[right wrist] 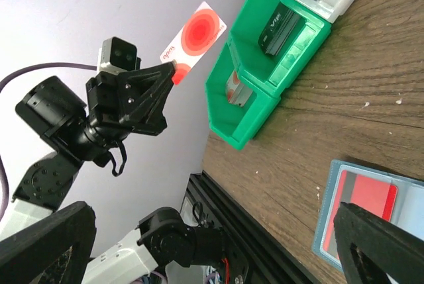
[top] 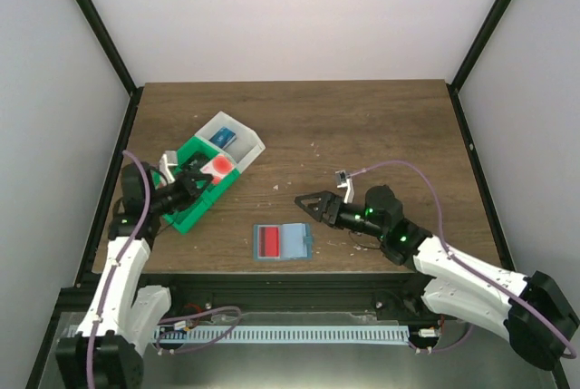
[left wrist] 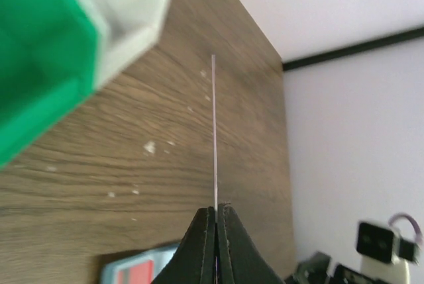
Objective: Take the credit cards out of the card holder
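The card holder (top: pixel 282 241) lies open and flat near the table's front edge, with a red card (top: pixel 269 241) in its left pocket. My left gripper (top: pixel 201 174) is shut on a white credit card with a red spot (top: pixel 220 165) and holds it above the green tray. In the left wrist view that credit card (left wrist: pixel 214 132) stands edge-on between the shut jaws of the left gripper (left wrist: pixel 216 210). The right wrist view shows its face (right wrist: pixel 192 39). My right gripper (top: pixel 313 203) is open and empty, to the right of the holder (right wrist: pixel 361 204).
A green-and-white compartment tray (top: pixel 186 218) sits at the left, with a blue item (top: pixel 222 138) in its white part and a dark item (right wrist: pixel 278 26) in a green compartment. Black frame posts and white walls enclose the table.
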Motion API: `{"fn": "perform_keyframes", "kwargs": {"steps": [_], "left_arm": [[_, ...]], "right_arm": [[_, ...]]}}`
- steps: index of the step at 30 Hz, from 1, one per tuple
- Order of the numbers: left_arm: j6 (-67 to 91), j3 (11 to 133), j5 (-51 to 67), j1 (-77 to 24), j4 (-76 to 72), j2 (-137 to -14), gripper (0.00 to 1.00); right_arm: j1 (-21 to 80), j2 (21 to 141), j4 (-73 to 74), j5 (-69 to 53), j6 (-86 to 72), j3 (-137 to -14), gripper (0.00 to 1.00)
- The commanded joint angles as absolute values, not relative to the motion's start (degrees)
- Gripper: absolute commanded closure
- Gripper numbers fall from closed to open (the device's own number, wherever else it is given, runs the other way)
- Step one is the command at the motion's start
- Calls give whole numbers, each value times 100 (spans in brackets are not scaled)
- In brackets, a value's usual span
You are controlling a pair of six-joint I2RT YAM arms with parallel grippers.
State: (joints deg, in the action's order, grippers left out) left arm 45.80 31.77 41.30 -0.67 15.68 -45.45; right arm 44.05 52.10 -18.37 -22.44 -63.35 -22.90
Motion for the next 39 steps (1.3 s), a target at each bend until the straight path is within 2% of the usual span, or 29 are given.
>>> {"fn": "perform_keyframes", "kwargs": {"steps": [1,5,12,16,25,39], "left_arm": [[3628,3343,4152,852,2640,-4624,100],[3374,3374,4133,1554,2912,-4805,100],[3383,3455,3240,1846,3084,-4752,100],[3476,3337,3625,2226,3069,-4878,100],[3638,3425,3074,2474,3233,-4847,100],[3850,3182,3147,2792,3012,-5030,100]], "right_arm": [[4386,5079,-1633,-2344,-6073,-2315,0],[4379,4999,-1422,-2424,-5903,-2365,0],[4377,4990,-995,-2480,-5529,-2549,0],[4378,4992,-967,-2486,-5449,-2563,0],[4377,5105,-968,-2551,-5354,-2565,0],[4377,4978,-779,-2396,-5212,-2592,0]]}}
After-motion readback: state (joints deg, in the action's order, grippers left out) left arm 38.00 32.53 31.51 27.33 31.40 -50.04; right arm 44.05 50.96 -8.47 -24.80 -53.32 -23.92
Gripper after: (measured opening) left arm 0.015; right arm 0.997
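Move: The left hand already pinches a red-and-white card; the near green compartment, with a card stack in it, lies about 7 cm ahead, 18 cm left and 17 cm below. The middle compartment is some 14 cm ahead and 6 cm left, the card holder 7 cm back and 15 cm right, both also well below. From the empty right hand, the near compartment is about 14 cm ahead, 37 cm left and 18 cm down. Left hand carries its card about 15 cm left, sinking, turning counter-clockwise, towards the near compartment; right sinks slightly. ##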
